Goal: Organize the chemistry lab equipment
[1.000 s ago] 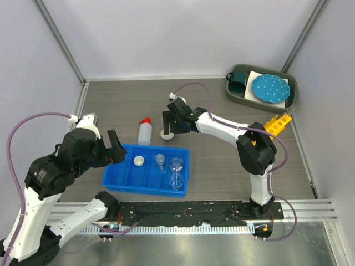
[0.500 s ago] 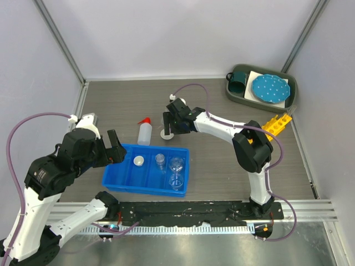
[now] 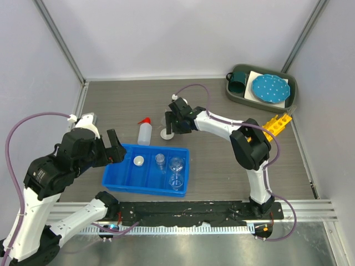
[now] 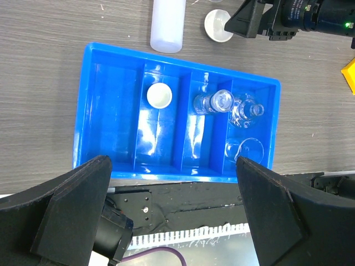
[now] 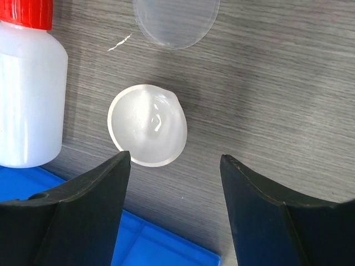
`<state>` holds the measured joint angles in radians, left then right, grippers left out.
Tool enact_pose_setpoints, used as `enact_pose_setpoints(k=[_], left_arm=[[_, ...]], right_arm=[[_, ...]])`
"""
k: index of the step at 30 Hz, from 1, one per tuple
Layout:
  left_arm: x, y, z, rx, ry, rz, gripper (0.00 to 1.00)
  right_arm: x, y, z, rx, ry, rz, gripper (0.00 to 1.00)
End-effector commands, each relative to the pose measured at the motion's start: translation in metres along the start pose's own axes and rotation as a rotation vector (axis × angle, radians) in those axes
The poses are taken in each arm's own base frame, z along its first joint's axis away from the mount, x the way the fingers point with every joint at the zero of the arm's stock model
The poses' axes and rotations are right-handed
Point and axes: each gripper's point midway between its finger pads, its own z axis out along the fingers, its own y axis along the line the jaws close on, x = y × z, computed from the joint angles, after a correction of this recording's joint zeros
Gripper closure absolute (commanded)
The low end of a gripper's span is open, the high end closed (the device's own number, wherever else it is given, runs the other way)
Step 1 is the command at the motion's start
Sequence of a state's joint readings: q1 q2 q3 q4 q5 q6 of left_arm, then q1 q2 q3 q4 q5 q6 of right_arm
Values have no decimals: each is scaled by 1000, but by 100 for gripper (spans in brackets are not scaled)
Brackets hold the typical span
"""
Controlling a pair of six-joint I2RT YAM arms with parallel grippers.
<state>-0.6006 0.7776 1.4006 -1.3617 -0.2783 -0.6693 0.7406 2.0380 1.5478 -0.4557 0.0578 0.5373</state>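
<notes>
A small white round dish (image 5: 147, 125) lies on the table just beyond the tips of my right gripper (image 5: 175, 156), closer to its left finger. That gripper is open, hovers above the dish (image 3: 166, 134) and holds nothing. The white squeeze bottle (image 3: 145, 132) with a red nozzle stands left of the dish. A blue tray (image 4: 89, 111) holds another white dish (image 4: 159, 96) and clear glass pieces (image 4: 246, 111). My left gripper (image 4: 172, 162) stands wide open over the tray's near edge, empty. The yellow holed rack (image 3: 277, 122) lies at the right.
A clear round disc (image 5: 176, 19) lies on the table beyond the dish. A grey bin (image 3: 292, 97) at the back right holds a teal mug (image 3: 239, 80) and a blue dotted plate (image 3: 270, 88). Walls close off the back and both sides.
The right arm's elbow has swung slightly left and its gripper has edged a little over the dish. The left arm has not moved.
</notes>
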Motion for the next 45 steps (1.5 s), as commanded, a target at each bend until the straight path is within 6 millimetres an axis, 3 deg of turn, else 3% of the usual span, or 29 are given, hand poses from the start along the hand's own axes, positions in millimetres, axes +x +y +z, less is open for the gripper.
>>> enact_pose_setpoints(k=[1,10,22,31,36,45], left_arm=[[5,11,-7,-44,32,27,0],[4,13,-8,-57,35,31,0],[6,14,-8,-60,35,30,0],[7,15,-9,-60,36,26,0],[6,14,-9,-58,36,26,0],[5,11,-8,-51,36,23,0]], right_arm=[[-21,15,4,-57,-52,23,29],[-15,21,22,-94,-16,44,30],[-8,25,32,-119,9,58,47],[-5,24,36,-114,16,59,74],[-8,23,35,-106,7,59,99],[-20,23,16,-100,-31,43,99]])
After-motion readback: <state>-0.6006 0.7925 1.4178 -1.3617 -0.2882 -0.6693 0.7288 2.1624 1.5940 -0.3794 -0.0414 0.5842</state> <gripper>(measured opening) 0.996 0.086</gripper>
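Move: The white dish lies just off the right hand's open fingers, about 4 cm left, 1 cm ahead and 5 cm below. From the dish, the spray bottle lies level with it, some 9 cm left; the clear funnel is about 7 cm farther out; and the blue bin's middle is roughly 16 cm back and 8 cm left, with the white cup in it 12 cm back and 11 cm left. From the left hand, the dish is some 22 cm ahead, 17 cm right and 28 cm below. The right hand sinks about 3 cm beside the white dish, edging left towards it from the start and carrying on after the drop, some 2.5 cm in all, with a slight tilt of around 5 degrees. The fingers close from about three-quarters open to almost shut and pinch the dish's right-hand rim, one finger inside the bowl and the other against its outer wall, then keep their hold there. ##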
